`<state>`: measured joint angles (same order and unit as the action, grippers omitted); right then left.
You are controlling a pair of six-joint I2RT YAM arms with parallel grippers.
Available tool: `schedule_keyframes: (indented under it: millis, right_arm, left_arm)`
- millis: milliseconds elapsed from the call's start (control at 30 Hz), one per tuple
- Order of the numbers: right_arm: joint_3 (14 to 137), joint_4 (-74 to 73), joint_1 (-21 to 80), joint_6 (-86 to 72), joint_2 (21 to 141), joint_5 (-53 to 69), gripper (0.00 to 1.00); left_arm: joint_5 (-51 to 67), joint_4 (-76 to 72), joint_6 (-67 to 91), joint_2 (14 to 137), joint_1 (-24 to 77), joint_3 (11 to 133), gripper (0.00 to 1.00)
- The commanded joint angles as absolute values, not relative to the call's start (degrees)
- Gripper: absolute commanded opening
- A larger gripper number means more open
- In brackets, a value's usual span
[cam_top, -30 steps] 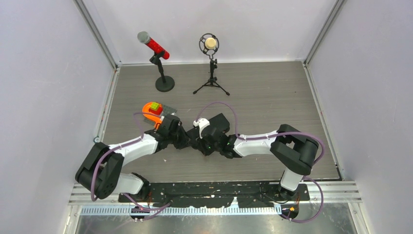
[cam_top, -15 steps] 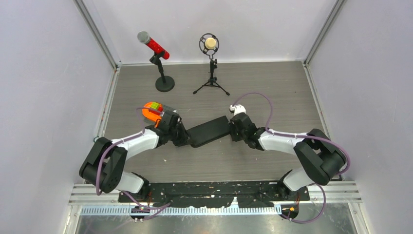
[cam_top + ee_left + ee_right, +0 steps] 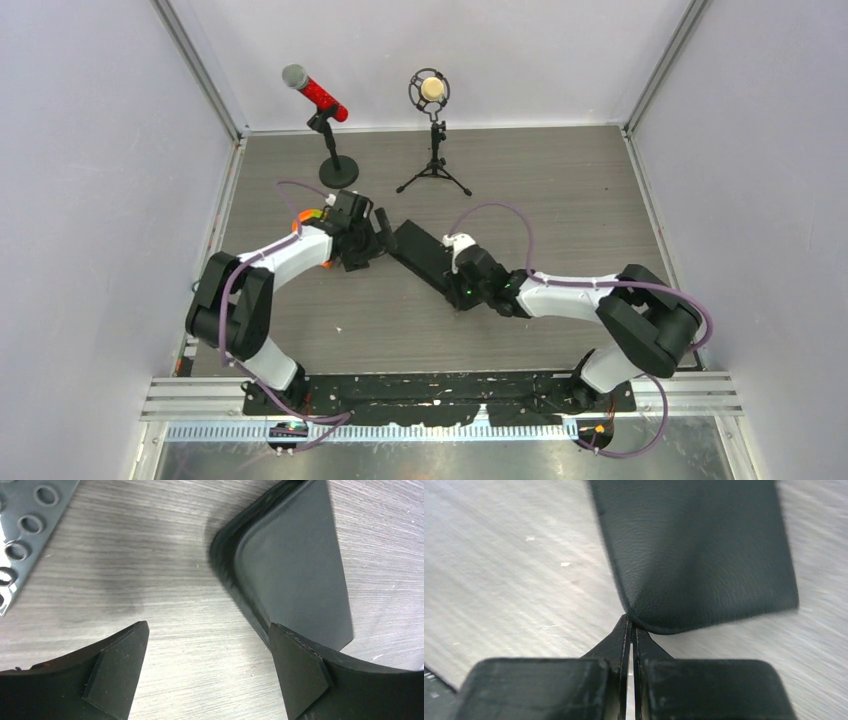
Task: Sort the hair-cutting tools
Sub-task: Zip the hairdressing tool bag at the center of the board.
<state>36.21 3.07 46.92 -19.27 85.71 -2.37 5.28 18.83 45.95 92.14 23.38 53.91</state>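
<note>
No hair-cutting tools show in any view. A flat black zip case (image 3: pixel 420 252) lies slantwise on the table, between the two arms. My left gripper (image 3: pixel 378 232) stands open beside the case's far left end, and nothing is between its fingers. In the left wrist view the left gripper (image 3: pixel 208 626) hangs over bare wood, with the case (image 3: pixel 295 570) just ahead of the right finger. My right gripper (image 3: pixel 455 272) is shut. Its tips (image 3: pixel 630 622) press against a rounded corner of the case (image 3: pixel 694 545).
A red microphone (image 3: pixel 318 95) on a round base and a cream microphone (image 3: pixel 432 90) on a tripod stand at the back. An orange piece (image 3: pixel 303 217) and a grey studded plate (image 3: pixel 25 535) lie by the left arm. Walls close in both sides.
The left gripper has opened and let go of the case's end, moving back. The right gripper swung out, then back to the case's near end. The case has turned slantwise.
</note>
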Motion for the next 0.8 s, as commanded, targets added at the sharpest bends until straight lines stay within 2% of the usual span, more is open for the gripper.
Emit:
schedule_keyframes:
  millis: [0,200,433,533,767]
  right_arm:
    - [42.2,7.0,53.4,-26.0,89.8,2.1,0.05]
    - [49.1,7.6,57.7,-28.1,96.5,1.3,0.05]
    - [50.7,7.4,58.4,-28.1,98.5,0.2,0.05]
    - [50.5,7.3,58.5,-28.2,98.3,0.2,0.05]
    - [49.2,7.1,58.6,-28.4,96.9,0.2,0.05]
  left_arm:
    - [1.7,19.2,48.0,84.3,23.5,50.1,0.95]
    - [8.3,13.6,53.3,76.7,25.5,40.2,0.91]
    - [10.6,8.2,56.8,77.6,31.0,38.0,0.84]
    - [10.2,7.7,58.0,80.0,32.0,38.5,0.73]
    - [9.2,7.6,59.7,83.5,33.0,38.1,0.26]
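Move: Back and to the right of the wide-open left hand, the zip end of the tool bag lies about 16 cm right, 6 cm nearer the base and 2 cm lower, already pinched by the right fingers. The bag's middle is some 10 cm right of the left hand and 1 cm ahead; the grey plate sits about 8 cm left, 4 cm ahead. From the right hand, that bag middle is about 9 cm ahead and 6 cm left. Keeping its pinch on the bag's zip end, the right hand drags it about 10 cm left and a little back, then holds there. Meanwhile the left hand comes back about 8 cm, rising slightly at first, then swings some 4 cm right and dips to meet it, its wide-open fingers closing to under half around the zip end beside the right fingertips. ##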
